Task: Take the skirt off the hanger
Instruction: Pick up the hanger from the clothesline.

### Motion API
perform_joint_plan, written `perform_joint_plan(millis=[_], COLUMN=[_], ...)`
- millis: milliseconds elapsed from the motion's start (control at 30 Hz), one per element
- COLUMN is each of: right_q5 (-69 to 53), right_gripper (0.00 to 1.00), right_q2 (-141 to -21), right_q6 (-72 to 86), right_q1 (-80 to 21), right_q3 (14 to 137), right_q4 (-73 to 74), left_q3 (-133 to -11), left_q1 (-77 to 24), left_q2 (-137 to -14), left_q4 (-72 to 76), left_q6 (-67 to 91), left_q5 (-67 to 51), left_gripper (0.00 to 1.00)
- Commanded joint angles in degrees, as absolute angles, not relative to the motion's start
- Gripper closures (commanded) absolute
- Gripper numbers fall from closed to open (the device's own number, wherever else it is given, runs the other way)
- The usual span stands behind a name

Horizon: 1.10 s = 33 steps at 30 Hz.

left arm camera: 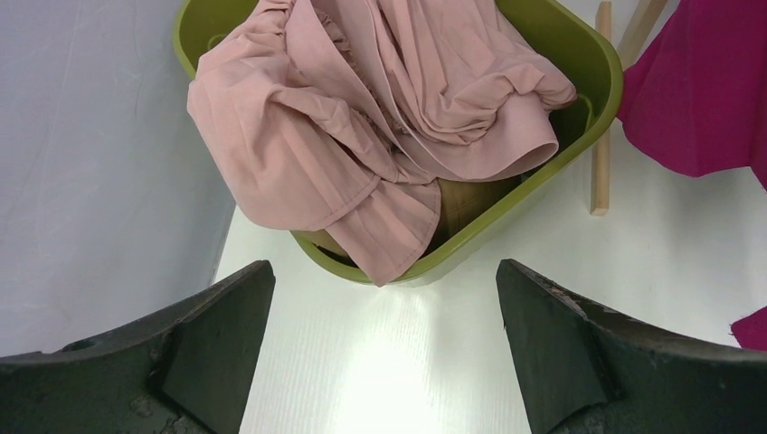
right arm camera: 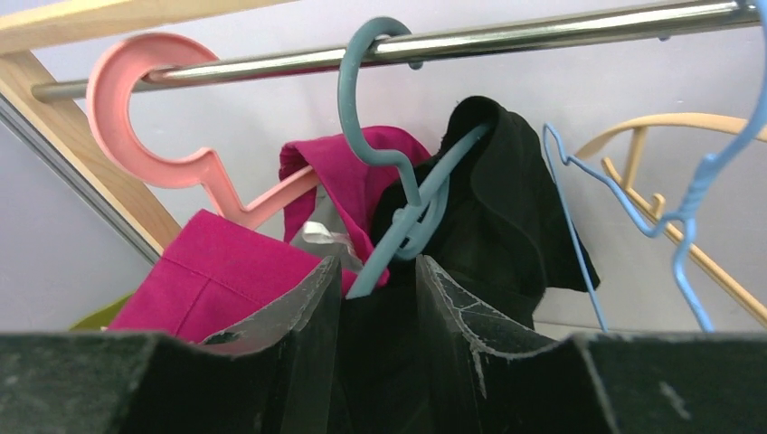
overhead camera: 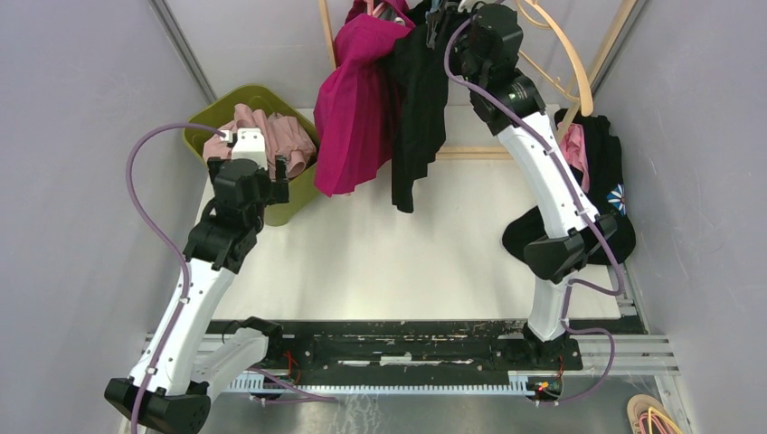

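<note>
A black skirt (overhead camera: 418, 99) hangs from a teal hanger (right arm camera: 362, 99) on the metal rod (right arm camera: 543, 32) at the back. My right gripper (overhead camera: 443, 23) is raised to the rod. In the right wrist view its jaws (right arm camera: 378, 267) stand narrow, with the skirt's black cloth (right arm camera: 506, 190) filling the gap and the hanger's teal arm running down between the tips. My left gripper (overhead camera: 256, 161) hovers well above the table in front of the green bin, wide open with nothing between its jaws (left arm camera: 384, 280).
A magenta garment (overhead camera: 357, 108) hangs on a pink hanger (right arm camera: 127, 99) just left of the skirt. Bare hangers (overhead camera: 565, 54) hang to the right. The green bin (left arm camera: 597, 81) holds pink clothes (left arm camera: 362, 99). A dark clothes pile (overhead camera: 601, 172) lies at the right.
</note>
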<state>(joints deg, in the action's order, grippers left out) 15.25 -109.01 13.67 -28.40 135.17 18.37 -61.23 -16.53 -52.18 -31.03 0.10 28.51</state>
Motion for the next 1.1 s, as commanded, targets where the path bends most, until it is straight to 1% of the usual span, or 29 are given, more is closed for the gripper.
perform_joint_plan(millis=[0, 267, 433, 867, 967, 1067], right_q5=[14.78, 15.98, 15.64, 19.19, 20.81, 21.92], right_gripper=[0.58, 0.58, 0.58, 0.56, 0.55, 0.54], right_q2=[-110.34, -116.19, -118.45, -109.79, -108.68, -109.21], right_q6=[16.07, 16.68, 17.99, 13.91, 12.62, 11.50], right_q1=[-28.71, -28.78, -28.80, -28.82, -28.68, -28.58], right_q3=[140.86, 144.75, 144.07, 129.75, 128.56, 130.15], right_q4=[13.63, 13.32, 14.23, 16.02, 16.17, 16.70], left_q3=[-62.86, -62.40, -62.31, -61.57, -61.27, -61.16], left_q1=[-16.70, -16.68, -16.74, -16.71, -16.70, -16.70], left_q2=[-50.32, -49.38, -48.88, -47.83, -47.48, -47.04], left_q4=[-31.39, -32.49, -33.35, -33.98, -34.06, -34.31], left_q6=[0.13, 0.26, 0.17, -0.46, -0.44, -0.44], left_q5=[30.20, 31.53, 31.95, 31.60, 31.38, 31.37], left_gripper=[0.01, 0.01, 0.01, 0.01, 0.01, 0.01])
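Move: The teal hanger's neck is about 6 cm ahead of the right hand, 1 cm left and 3 cm above. The black skirt hangs from that hanger, its middle roughly 6 cm ahead, 3 cm left and 15 cm below; the magenta skirt's middle is some 9 cm farther left at similar depth and height. The light blue hanger stands 2 cm ahead, 9 cm right and 4 cm higher. From the left hand, the teal hanger lies about 26 cm ahead, 36 cm right and 25 cm up. Take the right gripper forward about 4 cm towards the teal hanger, rising slightly at first, then sink some 7 cm alongside its neck, easing back and to the right at the end while tipping slightly down. Keep the fingers part-open, straddling the sloping bar against the black cloth. Let the empty left hand draw back about 2 cm, clear of the basket. ##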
